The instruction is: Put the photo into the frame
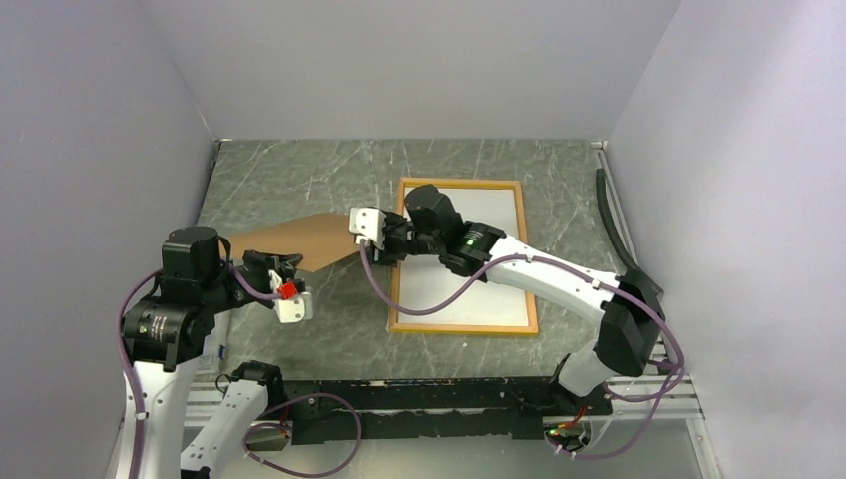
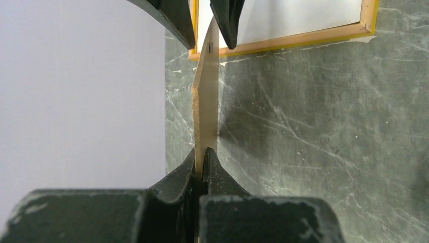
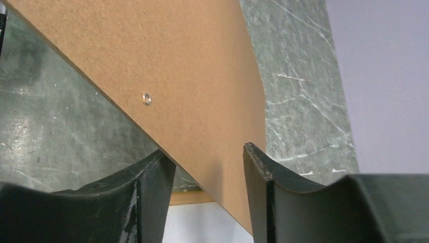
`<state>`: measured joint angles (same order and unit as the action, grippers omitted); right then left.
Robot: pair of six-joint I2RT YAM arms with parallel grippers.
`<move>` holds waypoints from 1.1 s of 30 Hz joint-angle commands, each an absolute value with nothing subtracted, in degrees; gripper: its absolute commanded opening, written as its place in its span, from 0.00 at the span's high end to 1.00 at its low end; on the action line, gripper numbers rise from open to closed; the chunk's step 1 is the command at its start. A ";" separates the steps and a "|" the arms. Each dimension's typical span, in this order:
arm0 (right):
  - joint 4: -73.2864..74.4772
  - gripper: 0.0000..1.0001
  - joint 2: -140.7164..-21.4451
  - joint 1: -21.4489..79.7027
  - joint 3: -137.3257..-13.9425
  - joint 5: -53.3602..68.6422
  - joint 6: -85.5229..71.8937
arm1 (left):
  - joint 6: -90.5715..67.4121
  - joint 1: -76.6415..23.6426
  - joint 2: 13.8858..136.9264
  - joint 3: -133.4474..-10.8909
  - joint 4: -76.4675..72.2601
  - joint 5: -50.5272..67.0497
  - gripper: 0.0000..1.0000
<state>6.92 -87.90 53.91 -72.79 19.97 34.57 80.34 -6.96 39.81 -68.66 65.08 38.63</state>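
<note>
The frame lies flat on the table right of centre, its orange rails around a plain white sheet; the photo's printed side does not show. A brown backing board hangs tilted above the table, left of the frame. My left gripper is shut on the board's near-left edge, seen edge-on in the left wrist view between the fingertips. My right gripper straddles the board's right corner, jaws apart, the board slanting through the gap. The frame rail shows below.
Grey walls close in the dark marble table on three sides. A black cable runs along the right wall. A black mounting rail crosses the near edge. The right arm reaches over the frame's left half.
</note>
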 commanded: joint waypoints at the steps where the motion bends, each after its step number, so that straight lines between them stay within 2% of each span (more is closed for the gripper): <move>1: 3.27 0.50 -89.01 55.23 -76.23 20.00 35.21 | 83.92 -7.12 38.52 -71.57 61.32 41.83 0.97; 2: 2.99 0.53 -89.29 55.40 -76.39 19.58 35.13 | 83.89 -7.12 38.43 -71.49 61.16 41.84 0.97; 6: 1.77 0.85 -89.91 56.07 -77.06 17.78 34.79 | 81.40 -7.12 37.73 -71.01 57.50 41.08 0.95; 8: 0.44 0.96 -89.76 56.31 -76.93 16.75 34.28 | 79.63 -7.12 37.14 -70.66 55.45 40.51 0.88; 9: 0.22 1.00 -89.60 56.33 -76.91 16.20 34.11 | 78.81 -7.12 36.91 -70.63 54.60 40.32 0.81; 13: -1.67 1.00 -89.21 56.41 -77.04 15.33 33.12 | 74.83 -7.15 35.24 -69.89 50.16 38.80 0.54; 14: -1.93 1.00 -89.29 56.36 -77.18 15.33 32.53 | 73.56 -7.12 34.77 -69.36 48.47 38.28 0.23; 15: -2.26 1.00 -89.30 56.42 -77.31 15.55 31.95 | 72.83 -7.16 34.39 -68.90 47.33 37.71 0.08; 21: -1.85 1.00 -90.36 53.74 -81.62 16.30 21.87 | 64.26 -7.16 35.19 -70.36 43.13 33.66 0.06; 27: 1.36 1.00 -92.69 45.30 -89.30 20.51 -0.45 | 47.98 -7.12 43.17 -78.50 43.22 24.42 0.06; 30: 1.63 1.00 -94.78 39.28 -92.38 28.74 -15.57 | 40.72 -7.12 47.71 -82.46 44.18 19.50 0.06; 33: 0.92 1.00 -94.52 36.11 -92.38 33.62 -22.63 | 35.17 -7.12 52.53 -86.70 47.33 18.06 0.06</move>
<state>4.75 -95.53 39.75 -89.23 24.40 -4.89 47.86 -7.01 47.59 -81.78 45.30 23.51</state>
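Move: My left hand pinches the brown backing board, whose middle lies roughly 8 cm ahead of it, 3 cm to its left and 7 cm below. The board's right edge is between my right hand's open fingers, barely 1 cm further left; the board's middle is some 16 cm left of that hand, 2 cm ahead and 2 cm below. The frame with its white sheet lies about 21 cm right of my right hand, 6 cm ahead and 24 cm down. I ease my right hand a couple of centimetres left and shut its fingers on the board's right edge. Then my left fingers let go and open wide as that hand rises about 11 cm, later also going forward and turning counter-clockwise. Keeping its pinch, my right hand carries the board forward about 10 cm and up, finally swinging back right with a tipping, clockwise turn of some 40 degrees. ##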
